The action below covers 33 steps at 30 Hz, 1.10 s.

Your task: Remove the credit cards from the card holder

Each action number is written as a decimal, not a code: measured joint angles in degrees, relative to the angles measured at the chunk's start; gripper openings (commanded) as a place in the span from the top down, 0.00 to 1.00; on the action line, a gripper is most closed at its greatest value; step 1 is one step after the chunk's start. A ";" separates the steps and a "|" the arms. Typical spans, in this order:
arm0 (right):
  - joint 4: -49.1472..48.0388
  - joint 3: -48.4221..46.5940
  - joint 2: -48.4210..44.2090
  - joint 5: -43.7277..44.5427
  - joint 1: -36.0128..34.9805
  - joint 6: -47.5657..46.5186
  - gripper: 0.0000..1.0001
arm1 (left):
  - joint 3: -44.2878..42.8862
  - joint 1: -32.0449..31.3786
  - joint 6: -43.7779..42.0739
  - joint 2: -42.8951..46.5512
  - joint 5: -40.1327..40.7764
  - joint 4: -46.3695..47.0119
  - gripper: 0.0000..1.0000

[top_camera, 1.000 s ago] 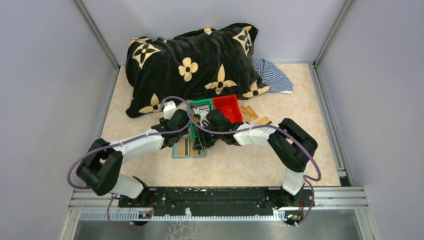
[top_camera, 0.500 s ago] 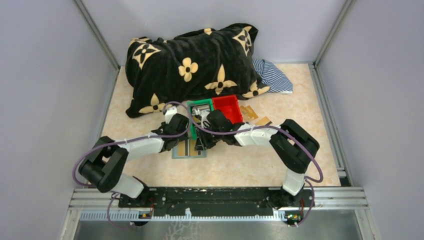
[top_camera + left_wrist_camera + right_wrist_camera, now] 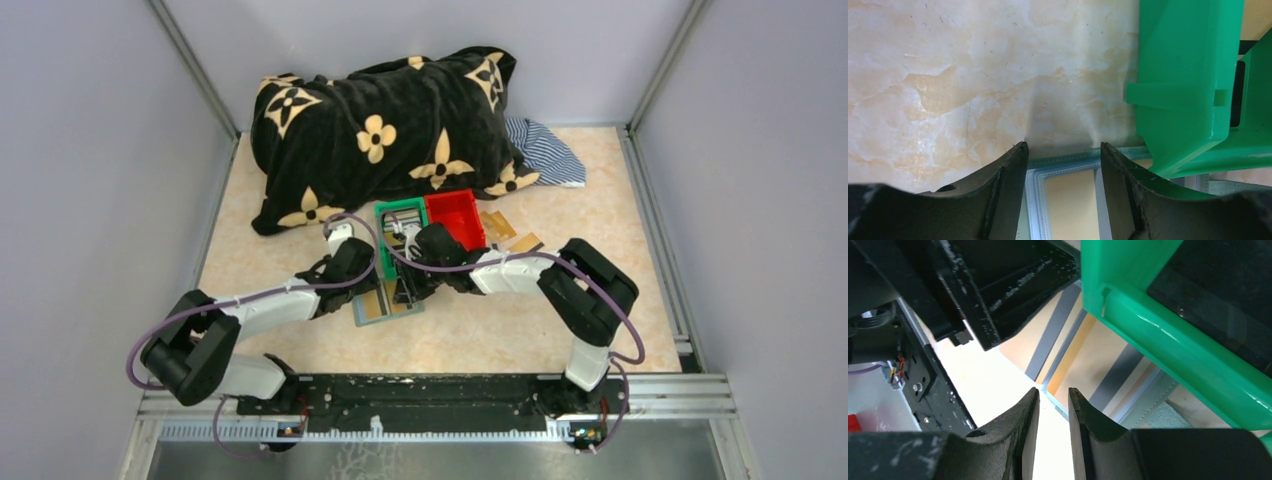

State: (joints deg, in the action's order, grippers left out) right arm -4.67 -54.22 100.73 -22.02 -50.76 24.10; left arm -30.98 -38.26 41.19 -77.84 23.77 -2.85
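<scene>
The grey-green card holder [image 3: 393,310] lies open and slightly skewed on the table, just in front of the green bin. Gold credit cards [image 3: 374,303] with dark stripes show through its pockets. My left gripper [image 3: 1063,148] is open, its fingertips [image 3: 1017,153] low over the holder's stitched far edge [image 3: 1068,159], with a gold card [image 3: 1070,202] in a pocket between them. My right gripper [image 3: 1053,392] stands open by a narrow gap at the holder's corner [image 3: 1055,396], nothing visibly between its fingers. Striped cards [image 3: 1108,372] lie just beyond.
The green bin [image 3: 399,215] and red bin [image 3: 455,215] stand side by side behind the holder. The green bin's wall [image 3: 1188,75] is close on the left gripper's right and overhangs the holder. Two loose cards [image 3: 505,233] lie right of the red bin. A black flowered blanket [image 3: 390,130] covers the back.
My left arm has drawn back toward the near left. The card holder has turned a little and now lies skewed. The right arm has barely moved.
</scene>
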 measured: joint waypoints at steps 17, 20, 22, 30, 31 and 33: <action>-2.49 6.32 -1.44 1.51 0.22 0.15 0.72 | -3.32 -7.32 -2.34 -5.70 3.37 2.62 0.40; -2.32 7.54 -2.45 1.09 0.22 0.44 0.72 | -4.28 -9.86 -2.27 -6.84 3.50 2.89 0.39; -2.43 8.55 -3.26 0.85 0.26 0.57 0.72 | -4.72 -10.95 -2.14 -7.28 3.37 2.95 0.39; -1.27 11.17 -6.21 0.76 0.28 0.57 0.72 | -4.79 -11.89 -0.94 -7.08 2.99 2.60 0.40; -1.25 11.17 -6.21 0.76 0.28 0.57 0.72 | -4.70 -11.89 -0.83 -6.82 2.97 2.32 0.40; -1.18 11.17 -6.23 0.76 0.28 0.59 0.72 | -4.28 -11.91 -0.63 -6.01 2.97 1.51 0.40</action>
State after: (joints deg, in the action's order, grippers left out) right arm -5.85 -43.05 94.50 -21.26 -50.48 24.69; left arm -35.27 -50.17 40.56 -83.85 26.74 -1.34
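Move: The open card holder's right-hand card lies roughly 3 cm below the right fingertips, its middle about 2 cm ahead and 1 cm to their right. The green box is centred 12 cm ahead of that hand and 1 cm to its left, the red box 18 cm ahead and 13 cm to its right. From the left hand, the holder's middle is some 4 cm back, 5 cm right and 2 cm down, the green box 9 cm ahead and 8 cm right. Onto the holder's right-hand card the right hand, its fingers kept nearly shut, first sinks 2.5 cm, then drags it right and back, going about 4 cm right and 3 cm back in all. The left hand, open and level over the holder's far edge, sweeps some 6 cm right and a little back, turning about 10 degrees clockwise, its right finger shoving the green box's near corner. ##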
